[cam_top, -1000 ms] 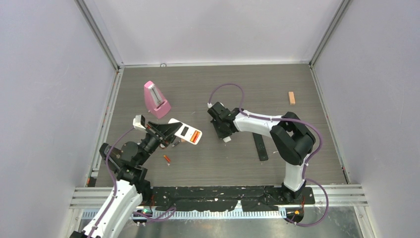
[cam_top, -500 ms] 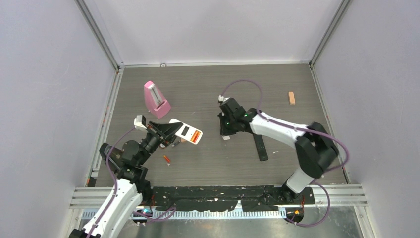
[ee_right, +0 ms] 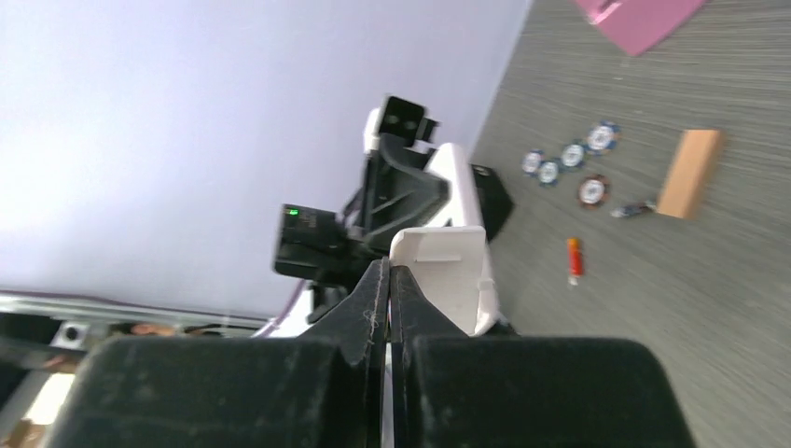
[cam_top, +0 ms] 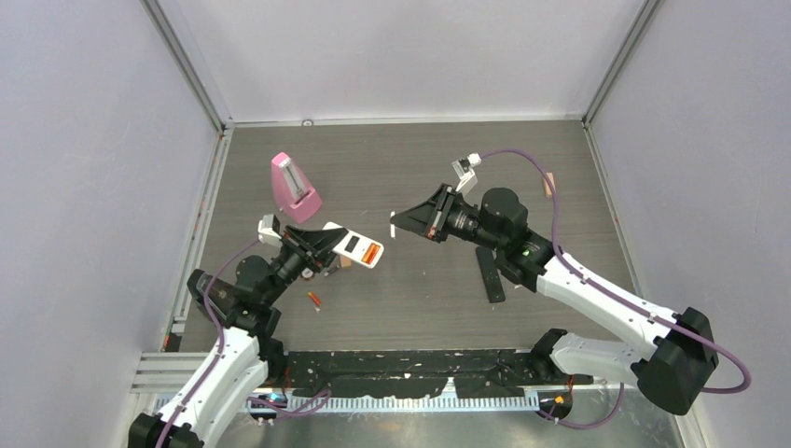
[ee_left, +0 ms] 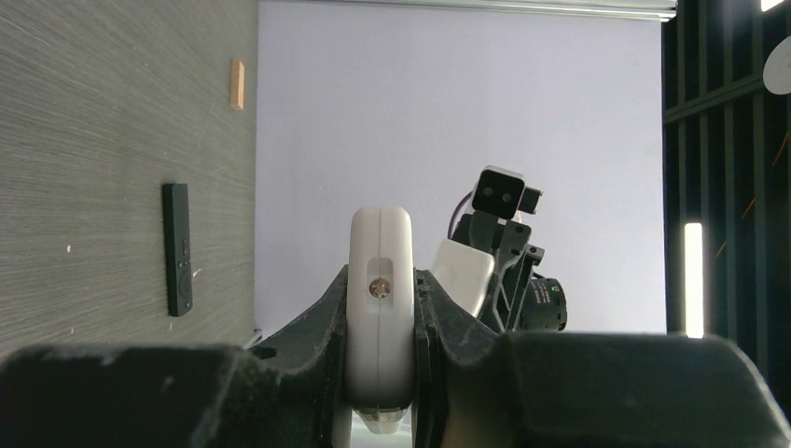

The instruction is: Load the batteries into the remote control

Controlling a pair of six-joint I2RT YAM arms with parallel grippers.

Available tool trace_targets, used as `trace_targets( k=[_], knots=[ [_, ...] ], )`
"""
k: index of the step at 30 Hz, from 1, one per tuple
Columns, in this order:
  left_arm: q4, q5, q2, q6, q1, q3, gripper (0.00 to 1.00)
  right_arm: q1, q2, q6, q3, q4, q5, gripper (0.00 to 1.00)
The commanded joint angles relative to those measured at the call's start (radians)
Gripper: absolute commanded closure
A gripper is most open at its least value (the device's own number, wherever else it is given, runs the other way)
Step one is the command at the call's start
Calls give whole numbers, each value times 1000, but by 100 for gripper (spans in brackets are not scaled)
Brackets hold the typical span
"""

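Observation:
My left gripper (cam_top: 322,247) is shut on the white remote control (cam_top: 350,245), holding it off the table; in the left wrist view the remote (ee_left: 381,308) stands edge-on between the jaws. An orange-red battery (cam_top: 371,252) lies in its open compartment. Another battery (cam_top: 315,300) lies on the table below it, also visible as the battery (ee_right: 575,258) in the right wrist view. My right gripper (cam_top: 410,222) hovers to the remote's right, pointing at it and shut on a thin white cover (ee_right: 443,271).
A black remote (cam_top: 489,273) lies under the right arm. A pink metronome (cam_top: 295,187) stands at the back left. A tan block (cam_top: 549,183) is at the back right, another tan block (ee_right: 688,173) and several round discs (ee_right: 569,159) near the left arm.
The right arm has risen from the table and swung round to face the left gripper, carrying the white cover. The left gripper with the remote has barely shifted.

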Motion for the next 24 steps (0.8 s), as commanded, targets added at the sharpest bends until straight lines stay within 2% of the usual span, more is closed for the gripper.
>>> trace_targets(
  k=[1,12,24],
  knots=[
    [95,4,11,-28,3,63,100,27,-12,204,8,287,-49,94],
    [154,2,33,-100,3,81,100,153,114,300,33,498,-3,94],
    [151,1,8,-139,3,84,100,167,120,264,32,424,43,94]
  ],
)
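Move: Some 7 cm to the right hand's left, about 2 cm back and roughly 6 cm lower, lies the middle of the remote control, held battery side up by the left hand. From the right hand, the wooden block lies on the table about 11 cm left, 5 cm ahead and 28 cm down; the loose battery about 17 cm left, 5 cm back, equally low. From the left hand, the battery cover is about 9 cm right, level fore and aft, 6 cm up. Carrying the pinched battery cover leftward towards the open-backed remote, the right hand rises about 6 cm, going some 5 cm left and 4 cm back before it settles. Its leftward-pointing fingers tip up and swing counter-clockwise, roughly 20 degrees in all. The left hand keeps its grip on the remote and lifts it about 3 cm, rolling slightly. ##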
